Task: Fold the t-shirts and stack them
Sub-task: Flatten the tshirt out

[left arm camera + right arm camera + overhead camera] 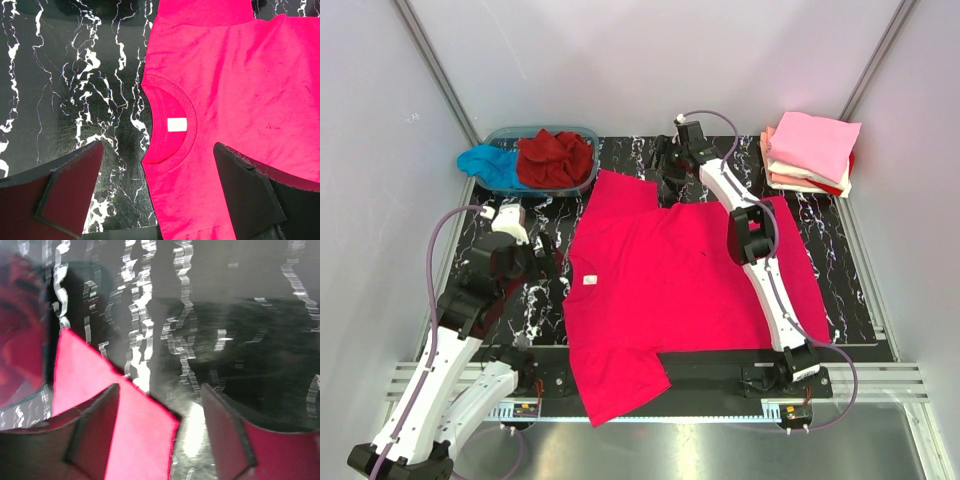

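A bright pinkish-red t-shirt (670, 280) lies spread flat on the black marbled mat, collar to the left. My left gripper (548, 256) stands open just left of the collar; in the left wrist view the gripper (157, 157) straddles the collar's edge, white label (177, 124) just ahead. My right gripper (670, 172) hovers open over the far sleeve; in the right wrist view the sleeve corner (135, 430) lies flat between the spread jaws of the gripper (160, 395), held by neither. Folded t-shirts (810, 155) are stacked at the far right.
A clear blue-tinted tub (502, 133) at the far left holds a crumpled dark red t-shirt (555, 158), with a turquoise one (485, 165) hanging over its side. The near sleeve (615, 385) overhangs the mat's front edge onto the metal rail.
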Action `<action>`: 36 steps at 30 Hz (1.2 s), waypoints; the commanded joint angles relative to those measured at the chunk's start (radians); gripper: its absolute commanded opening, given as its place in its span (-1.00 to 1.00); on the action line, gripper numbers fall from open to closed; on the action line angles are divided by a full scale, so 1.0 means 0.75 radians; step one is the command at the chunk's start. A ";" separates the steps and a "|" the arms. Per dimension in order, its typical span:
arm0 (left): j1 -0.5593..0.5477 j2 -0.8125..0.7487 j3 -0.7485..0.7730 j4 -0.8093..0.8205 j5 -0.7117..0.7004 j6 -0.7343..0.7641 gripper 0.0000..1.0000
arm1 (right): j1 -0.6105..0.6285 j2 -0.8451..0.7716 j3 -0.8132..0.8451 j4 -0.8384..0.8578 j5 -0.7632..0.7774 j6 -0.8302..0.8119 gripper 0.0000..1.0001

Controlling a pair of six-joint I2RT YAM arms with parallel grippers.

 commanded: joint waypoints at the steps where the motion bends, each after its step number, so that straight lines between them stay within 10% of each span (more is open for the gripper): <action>1: 0.003 0.004 0.007 0.057 0.014 0.014 0.97 | 0.034 -0.065 0.059 0.012 -0.078 -0.035 0.53; 10: -0.225 0.104 0.138 -0.166 0.046 -0.188 0.97 | 0.032 -0.738 -0.317 -0.090 0.198 -0.224 1.00; 20: -0.653 -0.211 -0.170 -0.462 0.202 -0.811 0.97 | 0.032 -1.905 -1.485 0.017 0.464 -0.126 0.99; 29: -0.754 -0.166 -0.206 -0.583 0.175 -0.845 0.97 | 0.032 -2.252 -1.855 -0.110 0.417 0.038 0.99; 36: -1.307 0.279 -0.079 -0.618 -0.094 -1.118 0.97 | 0.032 -2.323 -1.927 -0.213 0.404 0.046 1.00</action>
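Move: The near sleeve, hanging over the table's front edge, lies about 24 cm back of the left hand, 13 cm to its right and 20 cm below; the collar is 3 cm ahead, 5 cm right and 19 cm below that hand. From the low right hand the shirt's body is centred some 36 cm back and 6 cm right, 3 cm lower; the far sleeve lies 5 cm back and 10 cm left, 2 cm below, and the folded stack 3 cm ahead and 38 cm right, at its height. Up and back from beside the far sleeve comes the right hand, its part-open fingers spreading fully; it climbs some 35 cm, then sinks partway over the shirt's body, ending about 30 cm back and 16 cm right. The left hand swings back about 19 cm, down and a little right towards the near sleeve, fingers wide open, tipping about 40 degrees to point down; it is still sinking at the end. ##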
